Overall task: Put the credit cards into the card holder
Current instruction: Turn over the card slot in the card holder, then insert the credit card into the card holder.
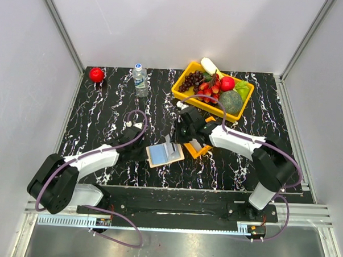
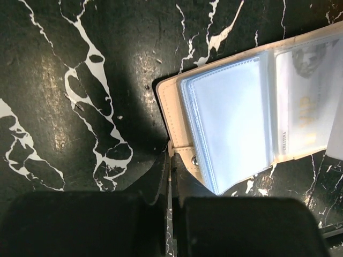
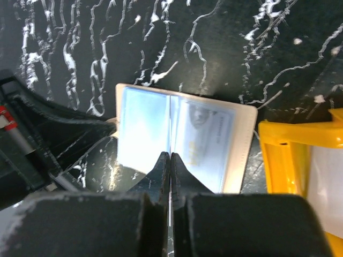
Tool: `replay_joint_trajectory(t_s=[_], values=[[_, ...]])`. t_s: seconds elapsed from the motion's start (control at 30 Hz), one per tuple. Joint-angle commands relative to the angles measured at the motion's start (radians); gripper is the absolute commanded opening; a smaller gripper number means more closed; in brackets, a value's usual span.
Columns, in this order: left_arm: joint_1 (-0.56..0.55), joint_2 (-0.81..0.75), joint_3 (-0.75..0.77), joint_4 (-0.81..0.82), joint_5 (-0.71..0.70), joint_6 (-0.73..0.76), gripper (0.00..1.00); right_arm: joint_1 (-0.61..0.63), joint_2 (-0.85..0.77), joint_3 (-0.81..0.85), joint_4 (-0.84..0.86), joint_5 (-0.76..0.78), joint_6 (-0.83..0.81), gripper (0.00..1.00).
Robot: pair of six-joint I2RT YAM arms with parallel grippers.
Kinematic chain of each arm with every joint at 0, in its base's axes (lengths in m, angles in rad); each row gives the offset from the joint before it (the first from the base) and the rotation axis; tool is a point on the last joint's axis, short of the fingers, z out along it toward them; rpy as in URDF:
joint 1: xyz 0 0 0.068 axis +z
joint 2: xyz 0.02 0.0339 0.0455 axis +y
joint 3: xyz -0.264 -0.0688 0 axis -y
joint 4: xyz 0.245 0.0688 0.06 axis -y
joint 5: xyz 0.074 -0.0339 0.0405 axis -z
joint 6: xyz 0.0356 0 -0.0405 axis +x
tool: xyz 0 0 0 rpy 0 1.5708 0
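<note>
The card holder [image 1: 163, 155] lies open on the black marbled table, tan cover down and clear sleeves up [image 2: 230, 118] [image 3: 144, 123]. One credit card [image 3: 206, 134] with a portrait sits in its right sleeve. My right gripper [image 1: 175, 146] [image 3: 170, 155] is shut on another credit card [image 1: 171, 143], seen edge-on as a thin line [image 3: 170, 120] standing over the middle fold. My left gripper [image 1: 143, 150] [image 2: 170, 155] is shut, its tips at the holder's left edge by the snap strap [image 2: 185, 152]. Whether it pinches the strap is unclear.
A small orange tray [image 1: 198, 151] [image 3: 278, 155] with a white card [image 3: 327, 182] in it sits just right of the holder. At the back stand a yellow basket [image 1: 188, 69] of fruit, a water bottle [image 1: 140, 80] and a red apple [image 1: 96, 74].
</note>
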Motion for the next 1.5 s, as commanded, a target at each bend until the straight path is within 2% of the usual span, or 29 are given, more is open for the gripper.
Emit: replay_joint_trajectory(t_s=[0.0,0.37,1.47], values=[[0.009,0.015,0.035,-0.004,-0.040,0.048,0.00,-0.016,0.002,-0.012,0.108,-0.156,0.034,0.00],[0.019,0.003,0.027,-0.002,-0.042,0.042,0.00,-0.015,0.070,-0.048,0.137,-0.150,0.092,0.00],[0.025,-0.006,0.018,0.027,-0.008,0.034,0.00,-0.019,0.225,-0.089,0.243,-0.183,0.104,0.00]])
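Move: The open card holder's middle, where the card slots meet, lies under the right hand: some 9 cm down, about 4 cm left and 3 cm back. The blue slot fills its left half, about 7 cm left and 4 cm back of this hand, while the orange box is roughly 12 cm to the right, 3 cm farther out and 8 cm lower. From the left hand, at the holder's left edge, that middle is about 7 cm right, 1 cm ahead and 1 cm down. Still pinching a striped card upright by its upper part, the right hand first shifts about 2 cm left with a slight rise, then sinks some 6 cm from that height, drawing back a little and tilting about 10 degrees, so that the card's lower edge comes down among the slots at the holder's middle. The left hand stays with its shut fingertips on the holder's left edge by the snap, while the right fingers keep their hold on the card. ##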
